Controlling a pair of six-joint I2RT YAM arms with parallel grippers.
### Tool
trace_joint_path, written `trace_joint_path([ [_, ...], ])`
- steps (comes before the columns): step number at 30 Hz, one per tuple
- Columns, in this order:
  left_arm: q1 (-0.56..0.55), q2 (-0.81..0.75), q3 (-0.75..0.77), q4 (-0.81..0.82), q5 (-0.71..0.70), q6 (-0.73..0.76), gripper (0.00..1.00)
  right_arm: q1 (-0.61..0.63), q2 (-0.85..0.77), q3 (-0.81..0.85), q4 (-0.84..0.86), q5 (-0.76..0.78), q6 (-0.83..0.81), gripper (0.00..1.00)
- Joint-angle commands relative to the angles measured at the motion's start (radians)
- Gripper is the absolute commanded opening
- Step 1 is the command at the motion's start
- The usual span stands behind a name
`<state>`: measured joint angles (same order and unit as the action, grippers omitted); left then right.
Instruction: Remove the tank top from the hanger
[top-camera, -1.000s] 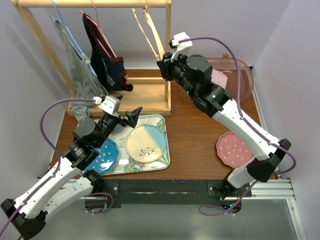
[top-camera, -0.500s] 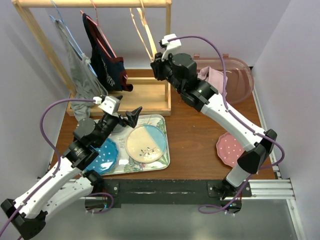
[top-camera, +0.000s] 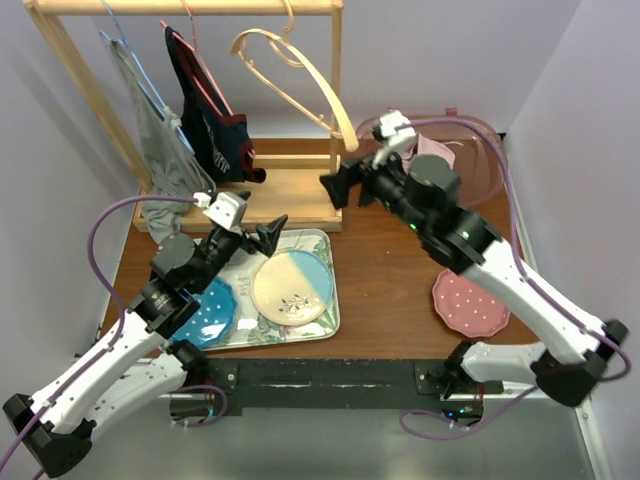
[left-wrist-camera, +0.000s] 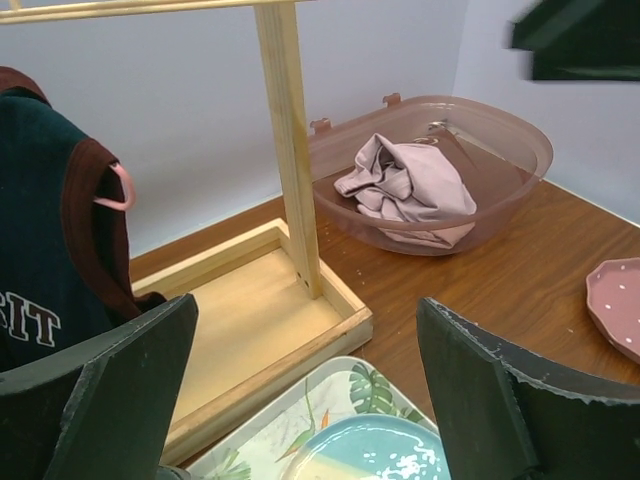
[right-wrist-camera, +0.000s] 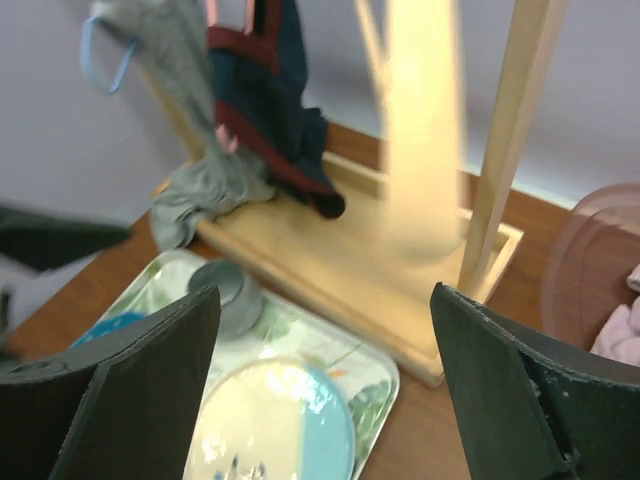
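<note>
A bare wooden hanger (top-camera: 300, 85) hangs on the rack's top rail, swung sideways; it is a pale blur (right-wrist-camera: 420, 130) in the right wrist view. My right gripper (top-camera: 335, 190) (right-wrist-camera: 325, 320) stands open and empty just below and right of it, apart from it. A crumpled pink garment (top-camera: 432, 150) (left-wrist-camera: 405, 190) lies in the pink basin (top-camera: 490, 150). A navy tank top (top-camera: 210, 130) (right-wrist-camera: 265, 110) hangs on a pink hanger, with a grey one (top-camera: 160, 140) on a blue hanger to its left. My left gripper (top-camera: 270, 232) (left-wrist-camera: 305, 330) is open over the tray.
The wooden rack's base frame (top-camera: 290, 195) sits at the back left. A leaf-print tray (top-camera: 325, 300) holds a cream-and-blue plate (top-camera: 292, 286), a blue plate (top-camera: 208, 312) and a grey cup (right-wrist-camera: 225, 290). A pink dotted plate (top-camera: 470, 300) lies near the right front.
My right gripper has opened, let go of the wooden hanger, and drawn back right and down. The hanger has swung sideways. The left arm has hardly moved.
</note>
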<state>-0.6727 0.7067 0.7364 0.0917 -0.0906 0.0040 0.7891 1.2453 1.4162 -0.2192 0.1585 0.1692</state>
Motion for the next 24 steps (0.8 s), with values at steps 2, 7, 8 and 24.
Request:
trace_joint_path([
  [2, 0.004, 0.086, 0.128, -0.012, -0.118, 0.013, 0.94, 0.001, -0.206, -0.232, -0.009, -0.216, 0.091, 0.94],
  [7, 0.008, 0.221, 0.369, -0.149, -0.213, 0.036, 0.89, -0.001, -0.398, -0.414, 0.017, -0.270, 0.138, 0.92],
  [8, 0.016, 0.268, 0.406, -0.168, -0.239, 0.031, 0.87, -0.001, -0.414, -0.422, 0.017, -0.267, 0.133, 0.91],
  [24, 0.377, 0.645, 0.903, -0.369, -0.069, -0.147, 0.64, 0.001, -0.503, -0.436, -0.075, -0.209, 0.173, 0.85],
])
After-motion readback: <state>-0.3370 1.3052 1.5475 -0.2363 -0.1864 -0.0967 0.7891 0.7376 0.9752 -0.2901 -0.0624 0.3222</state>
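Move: The navy tank top on the pink hanger is about 27 cm ahead of the left hand, 10 cm to its left and some 6 cm higher. The empty wooden hanger's middle is around 17 cm ahead of that hand, 5 cm to its right and 17 cm up. The grey garment hangs about 9 cm left of the tank top, slightly lower. From the right hand, the tank top is roughly 22 cm ahead, 21 cm left and about level. Still short of touching, the left hand heads for the hanging navy tank top, going about 15 cm forward and 10 cm up and swinging some 7 cm left midway. It turns some 25 degrees counter-clockwise to face the garment's near shoulder, fingers narrowing to about two-thirds open. The open, empty right hand meanwhile draws back, down and somewhat right, away from the wooden hanger. ##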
